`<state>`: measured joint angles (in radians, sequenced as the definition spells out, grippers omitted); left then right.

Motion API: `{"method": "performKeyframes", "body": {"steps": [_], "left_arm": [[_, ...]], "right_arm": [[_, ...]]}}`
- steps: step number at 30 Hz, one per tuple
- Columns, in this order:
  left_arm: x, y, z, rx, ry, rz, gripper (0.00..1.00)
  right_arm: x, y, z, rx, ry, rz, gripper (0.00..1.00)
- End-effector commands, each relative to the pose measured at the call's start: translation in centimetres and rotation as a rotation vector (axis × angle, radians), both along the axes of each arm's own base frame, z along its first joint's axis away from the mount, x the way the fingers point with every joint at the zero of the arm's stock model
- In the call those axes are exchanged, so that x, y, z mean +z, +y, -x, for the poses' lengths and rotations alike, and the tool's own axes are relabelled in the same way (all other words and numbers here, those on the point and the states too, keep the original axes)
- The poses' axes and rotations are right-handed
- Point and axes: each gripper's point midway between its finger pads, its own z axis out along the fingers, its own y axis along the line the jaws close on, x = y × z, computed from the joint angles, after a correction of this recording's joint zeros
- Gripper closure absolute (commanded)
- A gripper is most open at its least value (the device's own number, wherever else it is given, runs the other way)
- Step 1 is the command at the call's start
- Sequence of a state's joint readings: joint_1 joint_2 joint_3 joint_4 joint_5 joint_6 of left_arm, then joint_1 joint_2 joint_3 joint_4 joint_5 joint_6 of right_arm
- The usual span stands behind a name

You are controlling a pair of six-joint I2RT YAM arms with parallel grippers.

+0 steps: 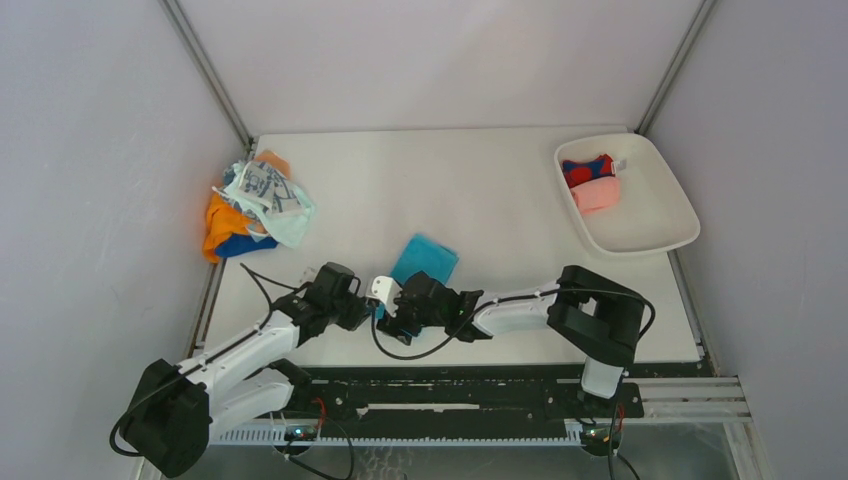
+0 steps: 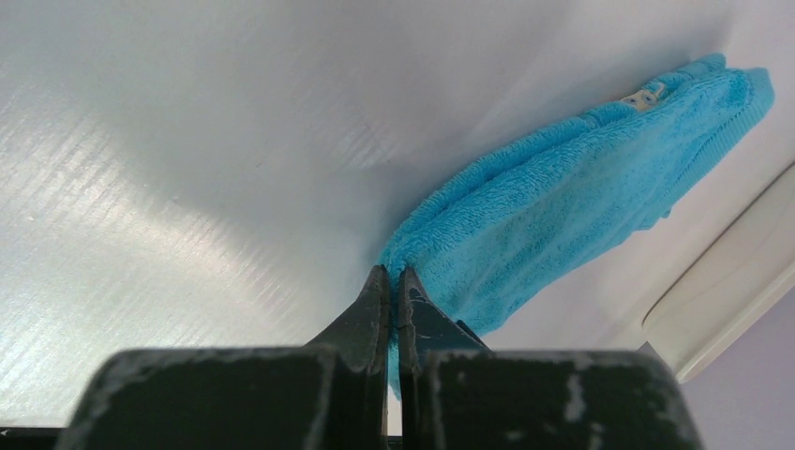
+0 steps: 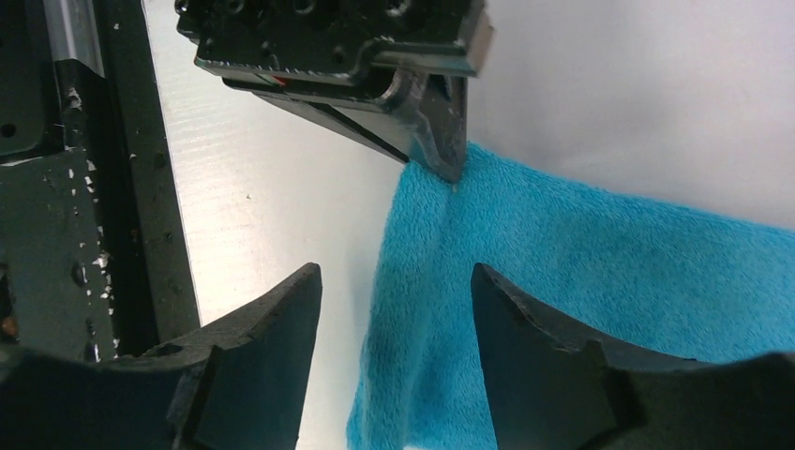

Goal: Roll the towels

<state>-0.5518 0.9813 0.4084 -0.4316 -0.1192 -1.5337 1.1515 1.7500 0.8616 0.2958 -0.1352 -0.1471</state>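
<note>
A bright blue towel (image 1: 425, 258) lies mostly flat in the middle of the table. My left gripper (image 1: 375, 307) is shut on its near-left corner, and the left wrist view shows the closed tips (image 2: 393, 272) pinching blue cloth (image 2: 581, 187). Close beside it, my right gripper (image 1: 397, 318) stands open. Its spread fingers (image 3: 394, 272) straddle the towel's edge (image 3: 609, 272) without gripping it. The left gripper's tips (image 3: 448, 164) show there clamped on the corner. More towels sit in a loose pile (image 1: 255, 205) at the back left.
A white tray (image 1: 660, 225) at the back right holds a rolled red-and-blue towel (image 1: 586, 170) and a rolled pink one (image 1: 596, 193). Grey walls close in the table on three sides. A black rail (image 1: 450, 395) runs along the near edge.
</note>
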Motion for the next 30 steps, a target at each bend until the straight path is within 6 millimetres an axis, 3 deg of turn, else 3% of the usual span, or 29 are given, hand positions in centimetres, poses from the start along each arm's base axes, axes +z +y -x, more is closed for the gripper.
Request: {"method": "performKeyframes", "body": {"steps": [1, 11, 19, 24, 29, 30], "left_arm": [[2.0, -1.0, -1.0, -0.019, -0.040, 0.031, 1.00], [1.9, -0.9, -1.0, -0.013, -0.030, 0.023, 1.00], [1.6, -0.8, -0.8, -0.008, -0.021, 0.018, 1.00], [1.6, -0.8, -1.0, -0.007, -0.018, 0.010, 1.00], [1.6, -0.9, -1.4, -0.015, -0.016, -0.008, 0.99], [1.6, -1.0, -1.6, -0.021, -0.018, -0.010, 0.97]], "right_arm": [[1.4, 2.3, -0.4, 0.031, -0.071, -0.039, 0.42], [-1.7, -1.1, 1.1, 0.004, -0.005, 0.086, 0.60], [-3.0, -2.9, 1.6, -0.038, 0.023, 0.124, 0.64], [-3.1, -2.8, 1.9, -0.034, 0.058, 0.117, 0.78], [-2.4, -3.1, 1.9, -0.037, 0.210, 0.045, 1.00], [-2.2, -3.1, 1.8, -0.038, 0.249, 0.024, 1.00]]}}
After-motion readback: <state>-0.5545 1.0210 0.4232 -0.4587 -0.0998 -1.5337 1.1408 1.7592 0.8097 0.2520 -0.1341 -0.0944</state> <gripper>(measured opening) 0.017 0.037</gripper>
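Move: The stretch of the blue towel's near edge that the open right hand will pinch lies about 1 cm back, 2 cm to its right and 3 cm below. The left gripper's shut tips, already holding the towel's left corner, are some 2 cm to the right hand's left, level fore and aft; the folded towel's middle lies roughly 5 cm ahead and 6 cm right. From the left hand, that stretch is about 1 cm back, 4 cm right and 2 cm below. The right hand sinks about 3 cm while drawing back some 2.5 cm to its right, away from the left gripper's tips, and slightly back, tilting its left-pointing fingers a little steeper. Its fingers then shut from well open and pinch the towel's near edge a few centimetres from the corner, while the left hand keeps its hold on that corner and eases less than a centimetre down and back. ##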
